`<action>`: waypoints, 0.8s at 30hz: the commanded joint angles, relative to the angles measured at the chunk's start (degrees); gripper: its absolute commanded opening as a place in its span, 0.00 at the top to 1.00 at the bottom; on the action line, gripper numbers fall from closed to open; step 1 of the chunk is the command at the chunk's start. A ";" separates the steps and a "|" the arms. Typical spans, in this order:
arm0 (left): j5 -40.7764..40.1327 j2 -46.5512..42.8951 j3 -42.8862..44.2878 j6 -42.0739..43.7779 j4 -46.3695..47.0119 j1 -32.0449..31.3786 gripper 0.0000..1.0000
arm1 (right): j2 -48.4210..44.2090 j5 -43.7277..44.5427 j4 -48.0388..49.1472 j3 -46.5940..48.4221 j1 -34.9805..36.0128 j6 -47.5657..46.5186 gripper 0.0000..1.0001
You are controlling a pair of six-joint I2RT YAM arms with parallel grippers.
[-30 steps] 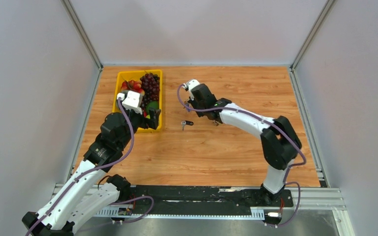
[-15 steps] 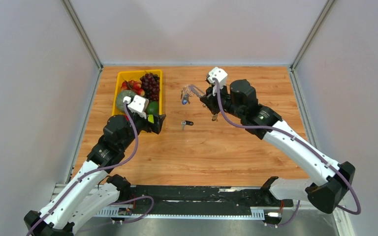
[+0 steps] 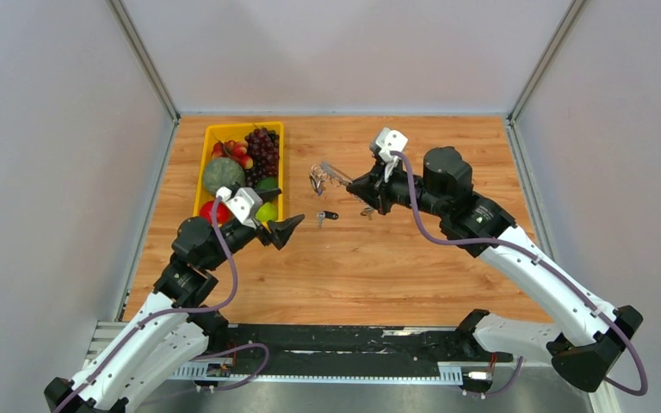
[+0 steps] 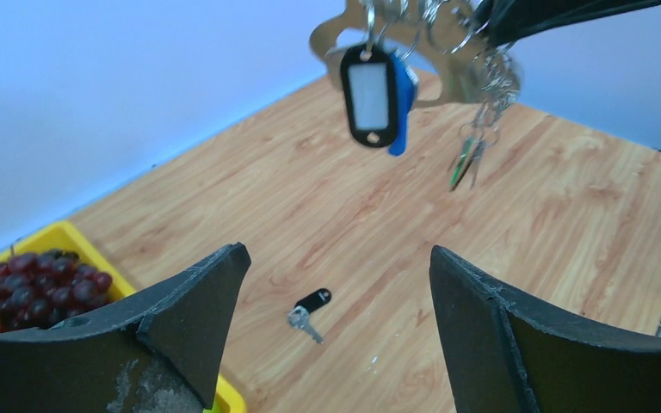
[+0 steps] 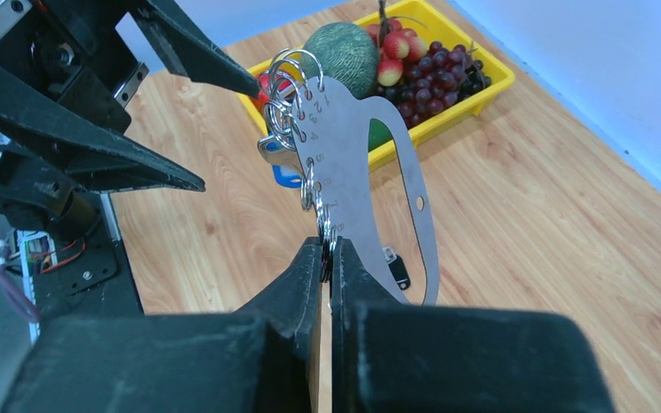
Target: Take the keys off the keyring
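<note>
My right gripper is shut on the lower edge of the keyring, a flat grey metal plate with several wire rings, held above the table. Keys with black, blue and green heads hang from it. One loose black-headed key lies on the wood below. My left gripper is open and empty, pointing up at the hanging keys from the left, apart from them.
A yellow tray of fruit, with grapes and a melon, stands at the back left, just behind my left arm. Grey walls close in the wooden table on three sides.
My left arm has swung from the tray's edge toward the table's middle, aiming at the keyring. My right arm has risen and extended, carrying the keyring up off the table.
</note>
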 commanded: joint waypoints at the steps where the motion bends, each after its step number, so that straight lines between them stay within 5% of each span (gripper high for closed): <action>1: 8.41 -0.43 0.39 0.07 5.66 0.03 0.14 | -2.29 -4.86 3.92 -0.94 0.06 -2.42 1.00; 12: 11.50 -0.09 0.51 -0.89 7.01 0.05 0.31 | -3.84 -10.64 4.23 -3.13 0.16 -4.33 1.00; 24: 17.49 0.07 0.33 -1.98 9.11 0.06 0.33 | -4.97 -17.23 4.03 -5.37 0.22 -7.05 1.00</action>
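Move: The tagged keys on the free end of the keyring hang about 6 cm to the left gripper's right, 3 cm ahead and 4 cm above; the right gripper has them 7 cm left, 3 ahead and 2 below. From the right hand, the left gripper is about 13 cm left and 5 lower. The loose key on the table lies some 10 cm ahead, 9 right and 28 below the left hand; the fruit tray 21 ahead, 14 left, 25 below. Draw the left gripper back about 3 cm while shifting right and up, turning it some 15 degrees clockwise and partly closing its fingers, towards the hanging tags but not onto them. Meanwhile keep the keyring pinched in the shut right fingers and bring it back about 4 cm and slightly down, swinging it counter-clockwise to present the tags to the left gripper. ##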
